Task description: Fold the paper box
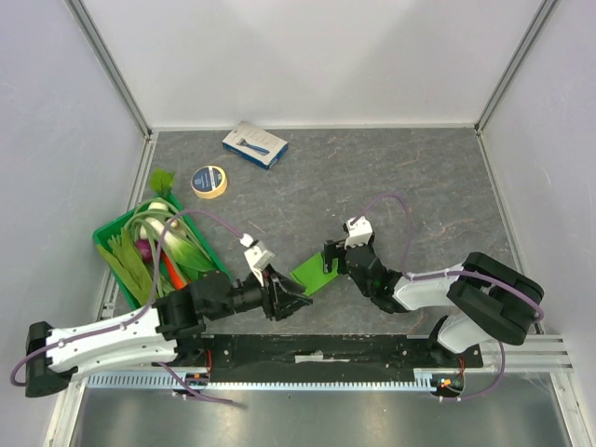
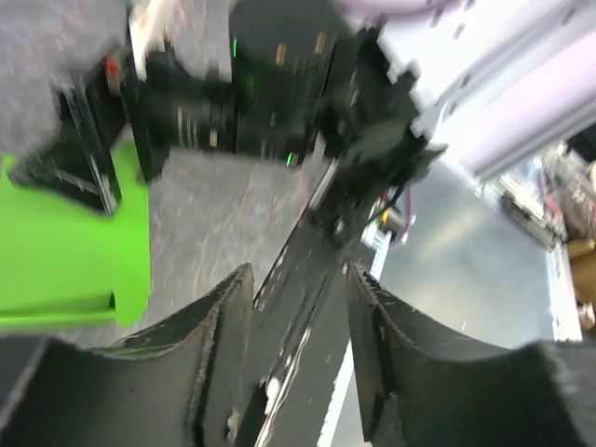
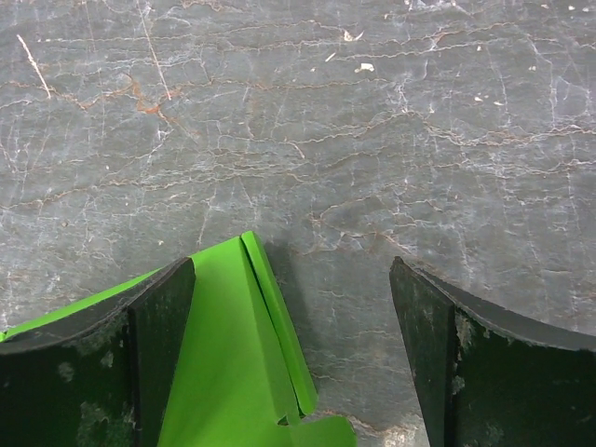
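Observation:
The paper box (image 1: 315, 274), a flat lime-green card with a folded flap, lies on the grey table between the two arms. My left gripper (image 1: 300, 298) is raised well above the table. In the blurred left wrist view the left gripper (image 2: 298, 284) stands open with only the black rail showing between the fingers, and the paper box (image 2: 65, 251) is off to the left. My right gripper (image 1: 332, 260) sits at the card's far-right edge. In the right wrist view the right gripper (image 3: 292, 279) is wide open, and the paper box (image 3: 228, 363) reaches in past the left finger (image 3: 154, 326).
A dark green crate (image 1: 110, 244) of vegetables stands at the left. A roll of tape (image 1: 209, 181) and a blue-and-white carton (image 1: 254, 144) lie at the back. The black rail (image 1: 317, 349) runs along the near edge. Walls close in the table's sides.

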`<action>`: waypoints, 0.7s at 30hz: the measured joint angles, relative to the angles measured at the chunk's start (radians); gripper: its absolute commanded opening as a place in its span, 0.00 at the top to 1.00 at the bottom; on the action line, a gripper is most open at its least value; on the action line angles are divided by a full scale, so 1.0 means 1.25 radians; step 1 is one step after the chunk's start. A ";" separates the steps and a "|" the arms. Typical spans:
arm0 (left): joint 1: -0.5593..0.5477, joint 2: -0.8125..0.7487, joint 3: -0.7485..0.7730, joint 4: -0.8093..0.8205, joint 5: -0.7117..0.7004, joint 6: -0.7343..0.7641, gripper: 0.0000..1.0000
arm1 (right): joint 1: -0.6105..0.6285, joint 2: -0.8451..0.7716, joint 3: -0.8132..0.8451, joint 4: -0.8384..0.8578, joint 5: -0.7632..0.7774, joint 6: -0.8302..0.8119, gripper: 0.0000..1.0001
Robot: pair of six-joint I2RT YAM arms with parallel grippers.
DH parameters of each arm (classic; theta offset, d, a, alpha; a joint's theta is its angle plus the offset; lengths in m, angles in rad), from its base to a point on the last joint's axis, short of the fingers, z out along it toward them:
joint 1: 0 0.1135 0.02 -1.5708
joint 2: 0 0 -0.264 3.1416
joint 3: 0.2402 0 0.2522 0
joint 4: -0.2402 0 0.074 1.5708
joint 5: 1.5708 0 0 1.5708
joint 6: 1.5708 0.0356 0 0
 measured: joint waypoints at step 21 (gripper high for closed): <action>0.187 0.641 0.070 0.348 0.052 -0.062 0.92 | 0.007 -0.020 -0.046 -0.005 0.092 0.072 0.04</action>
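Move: The green paper box lies under the right gripper's left finger, its middle roughly 10 cm ahead of the left hand, 5 cm to its right and 15 cm below. The right gripper itself is about 19 cm ahead of the left hand, 12 cm to its right and 13 cm lower; the vegetable crate sits some 35 cm to its left and 14 cm ahead. From the right hand, the box's middle is about 7 cm left, 7 cm back and 3 cm below. Arcing first up about 7 cm, then forward and steeply down some 19 cm, the left hand swings in from the near side to low over the box's left part, its half-open fingers closing almost shut and tipping further down; whether they touch isn't clear. The right hand, still wide open with its left finger on the box, drags it slightly to the right, turning a little clockwise. ##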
